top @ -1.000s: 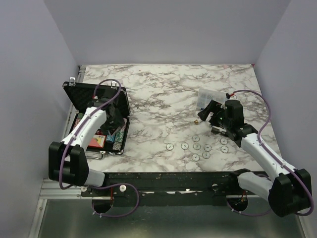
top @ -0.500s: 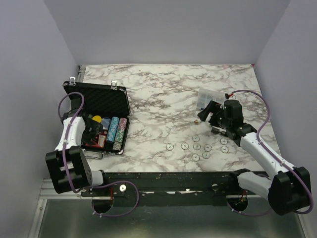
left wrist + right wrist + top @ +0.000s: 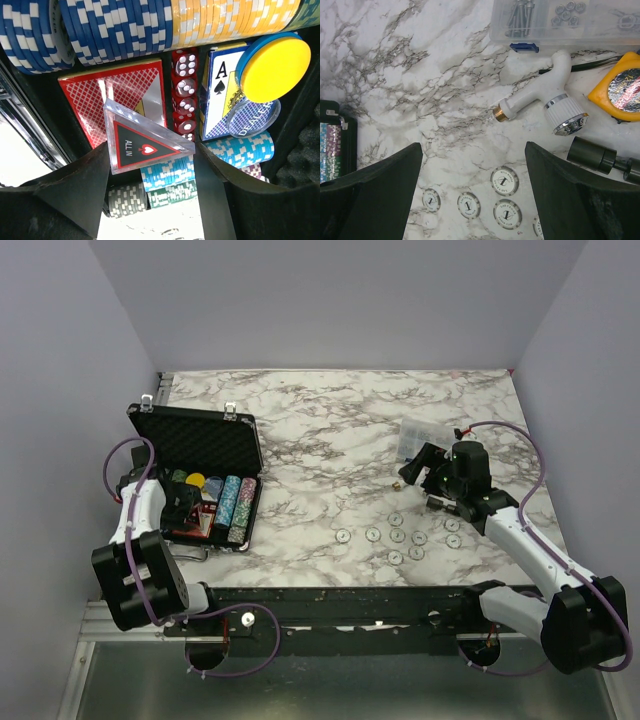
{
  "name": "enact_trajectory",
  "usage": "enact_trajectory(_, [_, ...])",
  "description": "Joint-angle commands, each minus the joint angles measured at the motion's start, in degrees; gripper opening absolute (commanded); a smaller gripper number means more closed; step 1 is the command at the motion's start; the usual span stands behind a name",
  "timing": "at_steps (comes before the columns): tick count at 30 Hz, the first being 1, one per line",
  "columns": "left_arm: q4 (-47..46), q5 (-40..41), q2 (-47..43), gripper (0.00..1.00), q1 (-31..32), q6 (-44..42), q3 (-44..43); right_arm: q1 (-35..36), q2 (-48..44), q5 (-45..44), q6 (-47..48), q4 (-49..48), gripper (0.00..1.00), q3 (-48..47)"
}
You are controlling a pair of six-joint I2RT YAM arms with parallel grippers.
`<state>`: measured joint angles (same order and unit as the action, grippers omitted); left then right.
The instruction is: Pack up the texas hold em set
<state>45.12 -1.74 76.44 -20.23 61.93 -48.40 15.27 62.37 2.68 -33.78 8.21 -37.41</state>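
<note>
The black case [image 3: 200, 433] lies open at the left, with rows of coloured chips [image 3: 235, 502] in it. My left gripper [image 3: 185, 502] hangs over the case; its fingers press both sides of a clear triangular "ALL IN" plaque [image 3: 142, 142] above the red card box [image 3: 112, 95], the red dice [image 3: 185, 90] and the blue chips [image 3: 100, 30]. Several small white round chips [image 3: 397, 535] lie on the marble. My right gripper [image 3: 422, 470] is open and empty above them, and they show between its fingers [image 3: 504, 181]. Its fingertips stand wide apart [image 3: 472, 150].
A yellow button [image 3: 272, 65] and a clear dealer button [image 3: 252, 120] lie on a blue ace card box. A clear compartment box [image 3: 560, 20], a white fitting [image 3: 535, 92], an orange tape measure [image 3: 620, 90] and a black cylinder [image 3: 592, 152] lie by the right gripper.
My left arm has pulled back from over the middle of the case to its left side, uncovering the chip rows. The right arm has not moved.
</note>
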Motion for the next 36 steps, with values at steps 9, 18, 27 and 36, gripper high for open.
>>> enact_trajectory(9, [3.6,5.3,-3.5,0.31,-0.9,4.4,1.9,0.1,0.6,0.4,0.5,-1.4,0.86,-0.3])
enact_trajectory(18, [3.2,3.6,-1.6,0.57,-1.4,4.0,1.7,0.1,0.3,0.5,0.5,-1.4,0.86,-0.2])
enact_trajectory(27, [4.7,4.1,-4.3,0.93,-1.5,3.7,1.9,0.1,0.3,0.4,0.5,-1.7,0.86,0.1])
enact_trajectory(36, [3.5,6.5,-13.5,0.98,0.9,-0.2,1.2,0.1,1.0,0.1,1.2,-1.4,0.86,0.0])
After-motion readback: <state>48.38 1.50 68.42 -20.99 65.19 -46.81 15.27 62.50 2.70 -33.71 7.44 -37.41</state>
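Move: The left gripper already holds the ALL IN triangle low over the open case. The middle of the red card pack it goes to lies about 2 cm back, 2 cm left and 2 cm below. The red dice column is some 3 cm ahead and 3 cm left, the teal chip row 3 cm ahead and 5 cm right, and the blue-and-yellow chip row 3 cm ahead and 8 cm left. From the idle right hand, the red pack is roughly 52 cm left and 11 cm back. Ease the left gripper back about 2 cm with the ALL IN triangle, sinking only a touch, to bring it over the red card pack. Pause there with the grip kept, then open the fingers from part-open to nearly full width so they let go of both ends of the triangle, and rise some 2 cm clear. ##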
